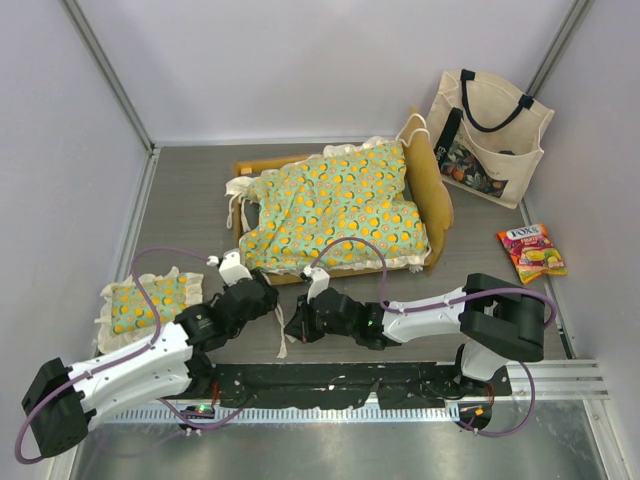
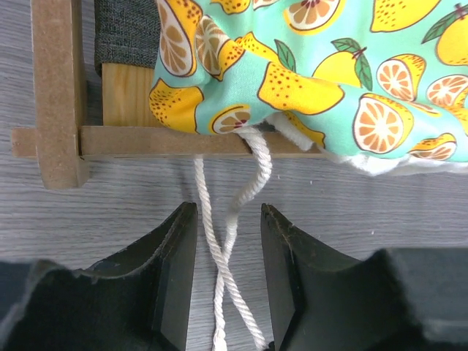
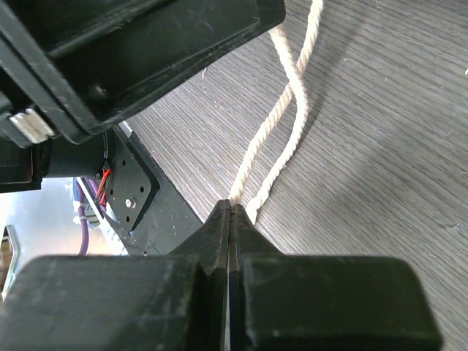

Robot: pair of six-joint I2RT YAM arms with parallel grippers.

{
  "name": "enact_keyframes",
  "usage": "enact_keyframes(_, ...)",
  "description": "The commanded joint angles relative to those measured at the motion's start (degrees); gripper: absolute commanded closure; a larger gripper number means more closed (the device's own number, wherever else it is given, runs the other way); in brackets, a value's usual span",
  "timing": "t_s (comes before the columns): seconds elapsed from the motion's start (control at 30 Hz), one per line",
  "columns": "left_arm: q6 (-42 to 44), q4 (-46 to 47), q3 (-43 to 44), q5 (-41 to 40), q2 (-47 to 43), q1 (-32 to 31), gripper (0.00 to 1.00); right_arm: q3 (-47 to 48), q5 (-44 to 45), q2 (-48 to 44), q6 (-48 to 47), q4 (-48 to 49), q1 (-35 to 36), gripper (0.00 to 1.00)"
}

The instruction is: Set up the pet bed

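The pet bed's light-wood frame stands mid-table with the green citrus-print mattress cushion lying on it. In the left wrist view the cushion's corner hangs over the wooden side rail, and two white tie cords trail from it across the table. My left gripper is open, its fingers either side of the crossed cords without touching them. My right gripper is shut on the end of one tie cord, with the other cord lying beside its tip. Both grippers sit close together in front of the bed.
A small matching ruffled pillow lies at the left by my left arm. A cream tote bag leans at the back right, and a candy packet lies to the right of the bed. The arms' black base rail runs along the near edge.
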Motion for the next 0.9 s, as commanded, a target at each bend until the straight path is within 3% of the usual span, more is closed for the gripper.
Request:
enact_keyframes(0.0,1.17,4.06,2.3,-3.48,1.82,-0.26,0.58,1.53,0.49,-1.0,-1.04,1.08,-0.24,0.99)
enact_keyframes(0.2,1.78,4.16,2.3,-6.38,1.56,-0.26,0.69,1.53,0.58,-1.09,-0.95,0.99,-0.51,0.99)
enact_keyframes(0.5,1.61,3.81,0.98,-6.03,0.16,-0.17,1.0,1.53,0.22,-1.7,2.64,3.18,-2.0,0.99)
enact_keyframes(0.87,1.7,-1.8,-2.01,-1.2,-9.77,-0.17,1.0,3.2,2.15,1.72,17.4,11.53,-6.31,0.99)
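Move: The loose white cord runs practically between the left fingers, about 1 cm ahead and 1 cm below. The pet bed's front rail, where the cords come out, is 3 cm ahead of the left hand and 2 cm lower; the lemon-print cover's middle is some 16 cm ahead and 13 cm right. From the right hand, which already holds the other cord, that rail is about 12 cm ahead and 4 cm left, and the loose cord's pinch spot 10 cm ahead, 4 cm left. The loose cord is pinched close to the rail by the left fingers, which ease forward about 1 cm and shut from nearly half open, then lift some 2 cm. The other cord stays in the right hand's shut fingers; after a short rest the right hand carries it about 4 cm forward towards the rail and 2.5 cm up, rolling its left side up and swinging clockwise by roughly 10 degrees. ##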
